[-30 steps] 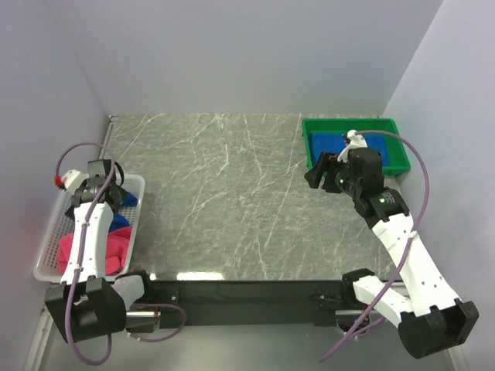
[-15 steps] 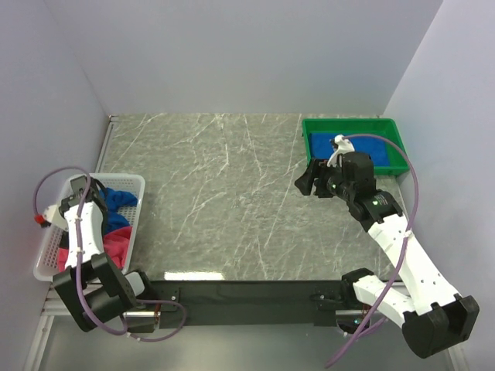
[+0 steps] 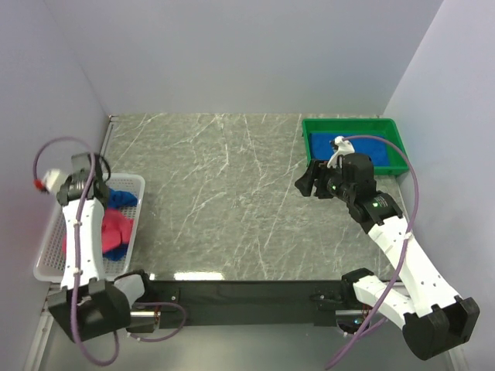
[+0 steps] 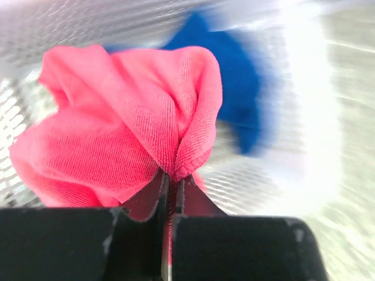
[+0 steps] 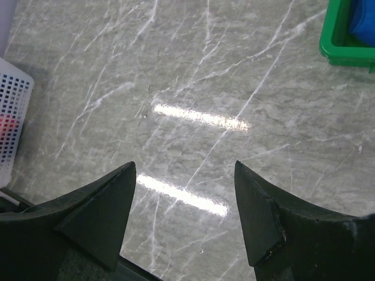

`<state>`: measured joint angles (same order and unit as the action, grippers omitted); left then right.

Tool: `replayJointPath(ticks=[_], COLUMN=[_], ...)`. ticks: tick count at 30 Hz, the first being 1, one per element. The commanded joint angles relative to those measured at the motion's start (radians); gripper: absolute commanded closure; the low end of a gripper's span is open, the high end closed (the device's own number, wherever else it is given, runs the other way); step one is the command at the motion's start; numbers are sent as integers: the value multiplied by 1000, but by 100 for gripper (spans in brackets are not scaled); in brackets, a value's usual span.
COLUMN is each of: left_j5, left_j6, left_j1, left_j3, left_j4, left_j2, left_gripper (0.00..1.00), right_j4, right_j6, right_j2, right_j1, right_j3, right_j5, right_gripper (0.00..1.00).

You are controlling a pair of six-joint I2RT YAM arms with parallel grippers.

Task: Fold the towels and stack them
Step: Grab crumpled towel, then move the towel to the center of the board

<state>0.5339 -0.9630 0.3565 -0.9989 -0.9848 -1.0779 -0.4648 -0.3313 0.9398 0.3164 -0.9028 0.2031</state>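
A pink-red towel (image 3: pixel 116 228) lies bunched in the white lattice basket (image 3: pixel 48 251) at the left, with a blue towel (image 3: pixel 124 198) under and behind it. My left gripper (image 3: pixel 104 204) is shut on a fold of the pink towel (image 4: pixel 129 123), pinched between the fingertips of this gripper (image 4: pixel 171 175). The blue towel (image 4: pixel 234 88) shows blurred behind it. A second blue towel (image 3: pixel 321 144) lies flat in the green tray (image 3: pixel 352 124) at the back right. My right gripper (image 3: pixel 309 179) hovers open over bare table just left of the tray, and nothing sits between the fingers of this gripper (image 5: pixel 184 167).
The basket (image 5: pixel 12 105) stands against the left wall, and the tray (image 5: pixel 340 47) sits in the far right corner. Marble table top (image 3: pixel 224 193) spreads between them. Walls close off the left, back and right sides.
My left gripper went from open to shut on the pink towel, which now bunches up higher in the basket. The right gripper shifted slightly left away from the tray, then held still.
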Motion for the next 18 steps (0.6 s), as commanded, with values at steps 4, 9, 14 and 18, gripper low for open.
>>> replayJointPath(ticks=[4,9,14,18], left_j5=[156,180,80,-35], left_j6=[-19,0,33,14], left_j1=[-394,-635,-844,-947], left_j3=[-444,-866,-1121,-976], left_j4=[-107,-153,-69,144], left_j2=[-112,-351,-517,-473], left_gripper=[99,99,99,93], right_j4=[17,3,-8,-12], right_j6=[0,-2,-8,3], right_j2=[-10,-35,-64,-84], right_j1=[7,6,6,7], right_j3=[-22,-25,-25,-21], right_j5=[-24,-68,-97,-88], right_gripper=[26,26,26,26])
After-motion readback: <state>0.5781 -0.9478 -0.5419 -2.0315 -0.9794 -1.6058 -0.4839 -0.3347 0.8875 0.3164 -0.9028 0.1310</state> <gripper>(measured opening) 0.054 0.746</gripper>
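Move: The left hand already holds the red towel, bunched about 5 cm below its fingers, above the white basket, whose middle is some 12 cm below and 2 cm left, level fore and aft. Blue towels lie in it about 14 cm below, 2 cm right, level fore and aft. The open table middle is roughly 40 cm right, 9 cm ahead and 16 cm below. From the right hand, the red towel is about 62 cm left, 7 cm back and 12 cm below. Left hand, still pinching the red towel, swings clockwise some 30 cm right, up and forward over the table. ##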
